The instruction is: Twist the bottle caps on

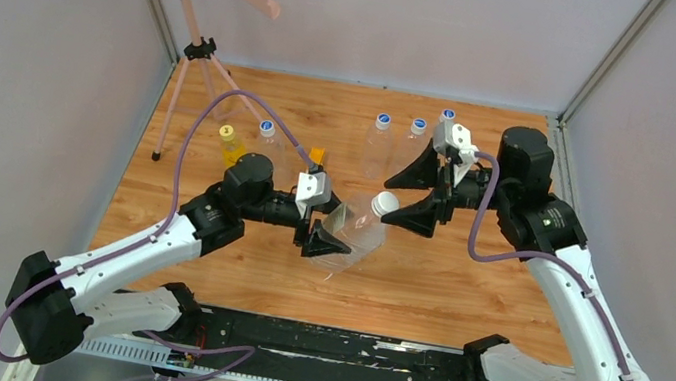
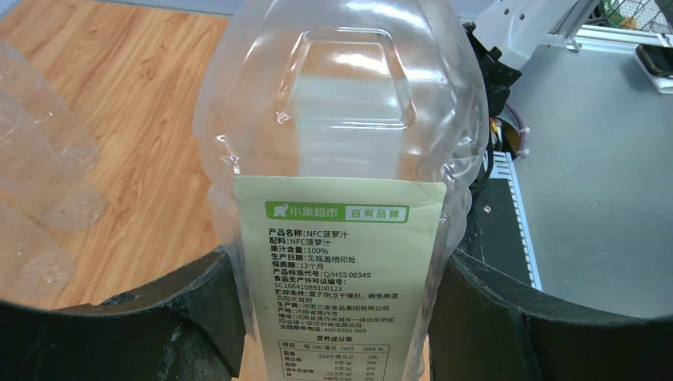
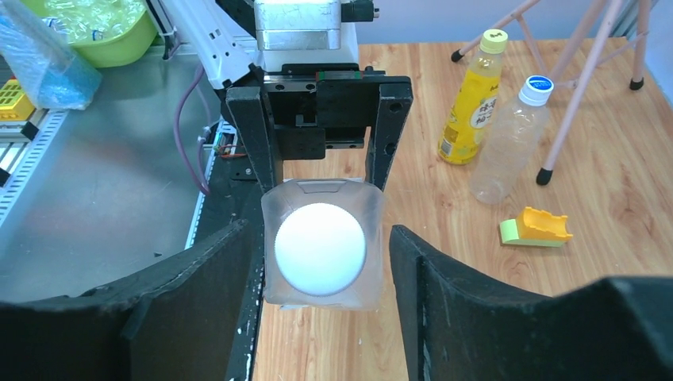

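Observation:
The wider clear bottle (image 1: pixel 348 231) with its pale green label (image 2: pixel 337 270) lies tilted above the table, and my left gripper (image 1: pixel 329 237) (image 2: pixel 337 325) is shut on its body. A plain white cap (image 1: pixel 385 203) (image 3: pixel 320 248) sits on its neck, pointing toward my right gripper (image 1: pixel 410 201) (image 3: pixel 319 266). That gripper is open, one finger on each side of the cap with a gap on both sides. A slim yellow bottle (image 1: pixel 229 145) (image 3: pixel 472 99) with a yellow cap and a slim clear bottle (image 1: pixel 267 137) (image 3: pixel 512 139) with a blue cap stand at the left.
Three more clear bottles with blue caps (image 1: pixel 378 143) stand in a row at the back, close behind the right wrist. A small orange-and-green block (image 1: pixel 317 156) (image 3: pixel 536 228) lies on the wood. A pink tripod (image 1: pixel 195 50) stands at the back left.

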### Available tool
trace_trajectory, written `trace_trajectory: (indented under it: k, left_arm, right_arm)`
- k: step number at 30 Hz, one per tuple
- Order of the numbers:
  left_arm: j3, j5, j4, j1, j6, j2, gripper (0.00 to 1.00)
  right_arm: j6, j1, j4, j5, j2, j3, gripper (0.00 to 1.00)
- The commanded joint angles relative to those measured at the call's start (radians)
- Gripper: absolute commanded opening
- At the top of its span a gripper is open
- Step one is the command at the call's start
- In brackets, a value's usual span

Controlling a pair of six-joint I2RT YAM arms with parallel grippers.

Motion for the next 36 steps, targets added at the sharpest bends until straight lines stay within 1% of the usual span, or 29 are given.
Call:
trace_trajectory:
  k: [1,3,6,9,11,14,18,20,21,22,23,24,25,26,27,28,29,30,31,32,34,36]
  left_arm:
    - [0.055,0.023,0.029,0.005,0.021,-0.002,0.00]
    - [0.057,0.022,0.028,0.005,0.021,-0.004,0.00]
    - [0.060,0.013,0.022,0.005,0.023,-0.006,0.00]
    - [0.061,-0.010,0.021,0.005,0.021,-0.010,0.00]
    - [0.062,-0.053,0.020,0.005,0.012,-0.014,0.00]
    - [0.067,-0.158,0.017,0.005,-0.002,-0.021,0.00]
    - [0.067,-0.287,0.044,0.002,-0.035,-0.027,0.00]
    - [0.064,-0.388,0.061,-0.018,-0.024,-0.035,0.00]
    - [0.057,-0.479,0.065,-0.049,-0.004,-0.038,0.00]
    - [0.052,-0.526,0.081,-0.070,0.048,-0.044,0.00]
    - [0.038,-0.631,0.093,-0.118,0.107,-0.045,0.00]
    - [0.028,-0.687,0.135,-0.141,0.134,-0.044,0.00]
    - [0.012,-0.799,0.161,-0.187,0.186,-0.041,0.00]
    - [0.006,-0.849,0.204,-0.208,0.213,-0.027,0.00]
    - [0.000,-0.943,0.221,-0.245,0.268,-0.018,0.00]
    - [0.000,-0.990,0.254,-0.266,0.296,0.010,0.00]
    - [0.003,-1.065,0.273,-0.301,0.358,0.026,0.00]
    - [0.003,-1.101,0.321,-0.322,0.389,0.061,0.00]
    - [0.002,-1.163,0.348,-0.362,0.447,0.078,0.00]
    - [-0.001,-1.191,0.411,-0.380,0.471,0.112,0.00]
    - [0.001,-1.248,0.477,-0.421,0.518,0.158,0.00]
    - [0.009,-1.258,0.486,-0.435,0.515,0.183,0.00]
  right_arm:
    - [-0.005,-0.006,0.034,-0.064,0.013,0.042,0.63]
    - [0.003,-0.005,0.034,-0.065,0.020,0.044,0.61]
    - [0.014,-0.005,0.034,-0.065,0.029,0.045,0.55]
    - [0.029,-0.006,0.033,-0.071,0.035,0.048,0.45]
    - [0.044,-0.005,0.032,-0.067,0.037,0.048,0.35]
    - [0.085,-0.005,0.033,-0.026,0.039,0.044,0.20]
    - [0.170,-0.003,0.034,0.077,0.040,0.018,0.14]
    - [0.228,-0.002,0.034,0.151,0.040,-0.003,0.09]
    - [0.262,-0.001,0.035,0.219,0.039,-0.016,0.08]
    - [0.312,0.002,0.039,0.281,0.039,-0.030,0.07]
    - [0.372,0.005,0.041,0.353,0.039,-0.046,0.07]
    - [0.433,0.008,0.047,0.430,0.040,-0.057,0.08]
    - [0.503,0.013,0.056,0.505,0.042,-0.070,0.09]
    - [0.582,0.016,0.062,0.592,0.045,-0.082,0.10]
    - [0.679,0.019,0.063,0.675,0.050,-0.096,0.10]
    - [0.777,0.019,0.060,0.748,0.053,-0.110,0.10]
    - [0.872,0.019,0.059,0.796,0.052,-0.132,0.10]
    - [0.972,0.021,0.063,0.832,0.046,-0.160,0.11]
    - [1.048,0.028,0.080,0.861,0.040,-0.187,0.12]
    - [1.105,0.047,0.117,0.883,0.034,-0.218,0.13]
    - [1.177,0.083,0.161,0.934,0.017,-0.259,0.16]
    - [1.206,0.111,0.188,0.979,-0.007,-0.272,0.19]
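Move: The white cap, on the clear bottle the left hand holds, sits between the right hand's open fingers, barely 1 cm left of its hand point and level with it. From the right hand, the nearest blue-capped bottle stands about 20 cm ahead, 3 cm left, the orange block some 19 cm ahead, 14 cm left, both well below. From the left hand the cap is roughly 7 cm right, 3 cm ahead and 10 cm higher. Right fingers pinch the cap, then both hands swing some 8 cm forward and down, counter-twisting cap and bottle. ##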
